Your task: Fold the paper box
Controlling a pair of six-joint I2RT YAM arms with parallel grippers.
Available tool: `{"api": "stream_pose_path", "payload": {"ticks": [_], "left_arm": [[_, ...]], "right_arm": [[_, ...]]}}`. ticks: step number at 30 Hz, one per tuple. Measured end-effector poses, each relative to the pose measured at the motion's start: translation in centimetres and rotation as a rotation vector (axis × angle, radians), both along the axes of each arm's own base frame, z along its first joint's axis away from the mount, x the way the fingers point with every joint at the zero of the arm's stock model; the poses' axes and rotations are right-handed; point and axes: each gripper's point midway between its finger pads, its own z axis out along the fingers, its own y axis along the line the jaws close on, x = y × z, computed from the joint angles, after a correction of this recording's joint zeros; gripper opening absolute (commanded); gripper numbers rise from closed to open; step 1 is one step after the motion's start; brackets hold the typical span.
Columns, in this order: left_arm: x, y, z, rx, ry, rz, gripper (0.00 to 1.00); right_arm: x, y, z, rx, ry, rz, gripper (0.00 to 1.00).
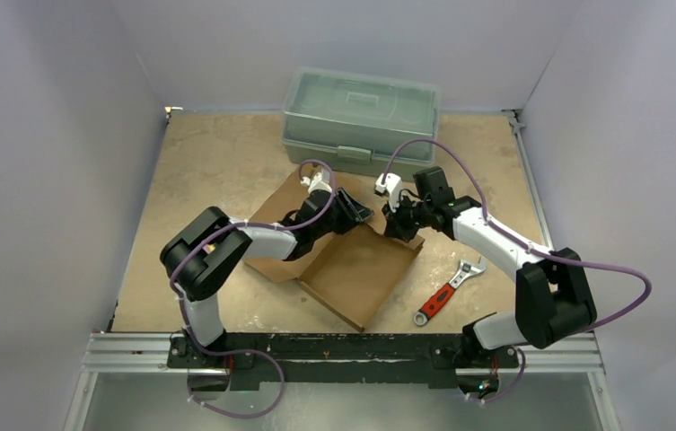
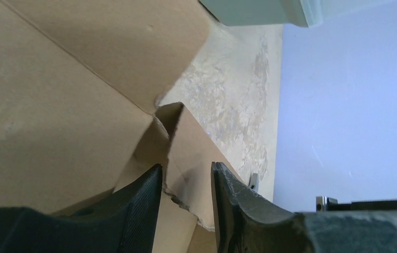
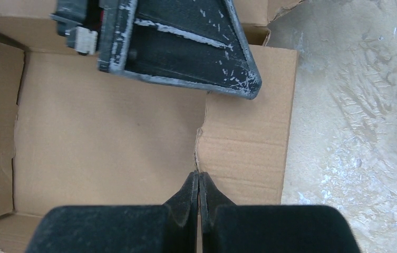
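The paper box [image 1: 361, 269] is brown corrugated cardboard, partly folded, in the middle of the table. My left gripper [image 1: 356, 214] reaches over its far edge. In the left wrist view that gripper [image 2: 185, 180] is open, and a raised flap [image 2: 191, 142] with a torn edge stands between its fingers [image 2: 148, 192]. My right gripper [image 1: 394, 224] is at the box's far right corner. In the right wrist view it [image 3: 199, 176] is shut, with its tips at a slit between the box's panel [image 3: 106, 132] and a side flap [image 3: 249, 132]. The left gripper's finger [image 3: 185, 47] shows above.
A grey-green plastic toolbox [image 1: 361, 117] stands at the back, close behind both grippers. A red-handled adjustable wrench [image 1: 446, 289] lies on the table to the right of the box. White walls enclose the table on three sides.
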Motion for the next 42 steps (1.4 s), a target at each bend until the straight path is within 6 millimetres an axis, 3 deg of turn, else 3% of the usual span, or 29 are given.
{"api": "stream_pose_path", "payload": {"ticks": [6,23,27,33,38,42], "left_arm": [[0.6,-0.2,-1.6,-0.024,0.035,0.055,0.25],[1.1,-1.9,-1.3,-0.131,0.033,0.075,0.05],[1.1,-2.1,-1.1,-0.137,0.027,0.072,0.00],[1.1,-2.1,-1.0,-0.137,0.021,0.069,0.00],[0.9,-2.0,-1.0,-0.140,0.013,0.064,0.00],[0.9,-2.0,-1.0,-0.137,0.006,0.055,0.00]], "right_arm": [[0.0,0.0,0.0,0.002,0.001,0.003,0.00],[-0.1,0.1,0.0,0.001,0.001,0.006,0.00],[-0.1,0.1,0.0,0.001,0.002,0.007,0.12],[-0.7,0.2,0.0,0.014,0.016,0.040,0.33],[-1.4,-1.0,1.0,0.023,0.010,0.095,0.61],[-1.2,-3.2,3.3,0.014,-0.080,0.079,0.86]]}}
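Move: The left hand's open fingers straddle the side flap's left end, about 1 cm ahead, 2 cm right and 2 cm below. The tray floor's middle is some 14 cm back and 1 cm right of it, 5 cm lower; the green toolbox is about 20 cm ahead, 2 cm left. From the right hand, shut at the flap's inner edge, that left end is about 6 cm ahead and 5 cm left; the wrench is 11 cm back, 13 cm right, 6 cm lower. Left hand eases about 2 cm right and down, pinching the side flap's left end; right opens, withdrawing up-right. ##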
